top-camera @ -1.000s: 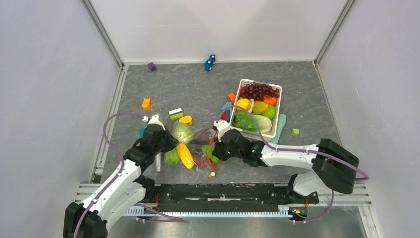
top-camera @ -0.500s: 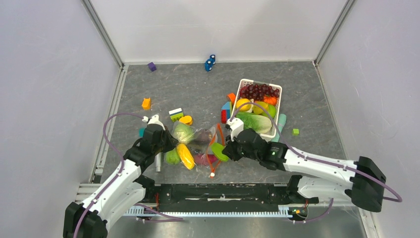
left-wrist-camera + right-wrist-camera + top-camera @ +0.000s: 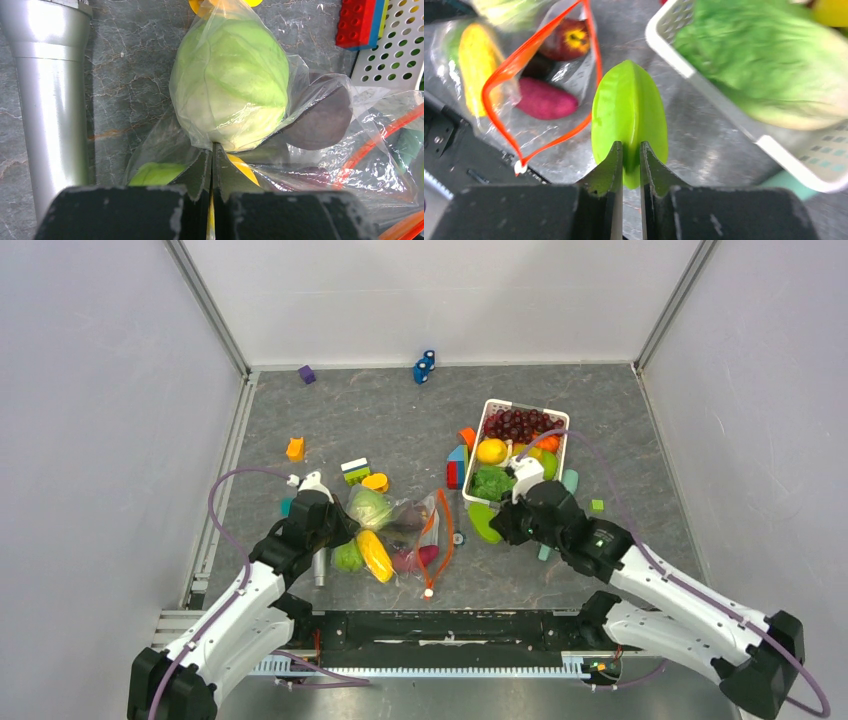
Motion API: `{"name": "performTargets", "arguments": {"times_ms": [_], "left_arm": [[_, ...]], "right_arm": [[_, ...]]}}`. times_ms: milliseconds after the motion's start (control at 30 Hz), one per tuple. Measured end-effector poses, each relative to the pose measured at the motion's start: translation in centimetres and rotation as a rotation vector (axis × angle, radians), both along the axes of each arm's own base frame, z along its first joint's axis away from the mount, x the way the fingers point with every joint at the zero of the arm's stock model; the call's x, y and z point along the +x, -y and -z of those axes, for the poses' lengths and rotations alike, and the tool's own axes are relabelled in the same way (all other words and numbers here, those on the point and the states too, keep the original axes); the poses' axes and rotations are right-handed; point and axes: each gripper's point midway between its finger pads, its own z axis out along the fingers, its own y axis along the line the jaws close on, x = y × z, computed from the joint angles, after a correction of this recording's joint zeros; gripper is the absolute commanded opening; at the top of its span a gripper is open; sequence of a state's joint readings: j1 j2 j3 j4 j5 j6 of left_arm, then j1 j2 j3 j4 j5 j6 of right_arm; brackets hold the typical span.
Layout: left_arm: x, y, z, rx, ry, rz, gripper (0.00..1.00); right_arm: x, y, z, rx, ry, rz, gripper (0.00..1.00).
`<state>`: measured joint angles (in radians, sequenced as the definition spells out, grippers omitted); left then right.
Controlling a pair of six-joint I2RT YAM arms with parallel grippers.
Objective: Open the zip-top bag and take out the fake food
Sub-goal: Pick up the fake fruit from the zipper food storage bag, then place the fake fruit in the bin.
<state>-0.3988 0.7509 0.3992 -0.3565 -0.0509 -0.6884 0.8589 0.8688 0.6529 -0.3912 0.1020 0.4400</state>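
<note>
The zip-top bag lies open left of centre, its red-orange zipper strip standing in a loop with the white slider at the near end. Inside lie a pale green cabbage, corn cob, round green fruit, dark eggplant and magenta sweet potato. My left gripper is shut on the bag's plastic just below the cabbage. Outside the bag, beside the basket's near corner, my right gripper is shut on a bright green ridged fruit.
The white basket with round holes at the right holds grapes, lettuce and other toys. A silver cylinder lies left of the bag. Coloured blocks are scattered about: orange, purple, blue, small green.
My right gripper has carried the green ridged fruit out of the bag's mouth and rightward to the basket's near corner. The left gripper and bag have stayed put.
</note>
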Motion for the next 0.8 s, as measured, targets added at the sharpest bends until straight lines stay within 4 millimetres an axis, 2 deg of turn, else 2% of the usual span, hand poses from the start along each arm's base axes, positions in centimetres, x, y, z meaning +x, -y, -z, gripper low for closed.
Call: {"name": "performTargets", "arguments": {"times_ms": [133,333,400,633,800], "left_arm": [[0.0,0.0,0.0,0.000,0.000,0.000,0.02],[0.0,0.0,0.0,0.000,-0.001,0.000,0.02],[0.0,0.0,0.0,0.000,-0.001,0.000,0.02],[-0.1,0.0,0.0,0.000,0.000,0.000,0.02],[-0.1,-0.1,-0.2,-0.001,0.004,0.000,0.02]], "right_arm": [[2.4,3.0,-2.1,-0.016,0.034,0.105,0.00],[5.7,4.9,-7.5,0.005,0.135,0.192,0.00],[6.8,5.3,-8.6,0.001,0.156,0.215,0.00],[10.1,6.6,-9.5,-0.073,0.172,0.292,0.00],[11.5,7.4,-9.8,-0.104,0.177,0.325,0.00]]}}
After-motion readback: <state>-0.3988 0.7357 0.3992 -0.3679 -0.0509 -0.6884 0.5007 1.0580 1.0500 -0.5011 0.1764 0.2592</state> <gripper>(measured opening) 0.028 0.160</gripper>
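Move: My right hand already holds the green fruit. The basket it is headed for lies about 18 cm ahead, 7 cm right and 9 cm below. The bag's open orange mouth is 11 cm left and 2 cm ahead, the red-blue blocks 18 cm ahead and 6 cm left, the teal bottle 16 cm right and 8 cm ahead, all about 11 cm lower. From my left hand the basket is 16 cm ahead, 35 cm right, about level. With the green fruit still clamped in my right fingers, I swing it away from the bag's mouth and out over the near part of the basket: about 11 cm forward, 7 cm right and 10 cm up. The climb comes mostly early, then I run on almost level. Meanwhile my wrist swings clockwise some 20 degrees and the fingers tip up a little. ##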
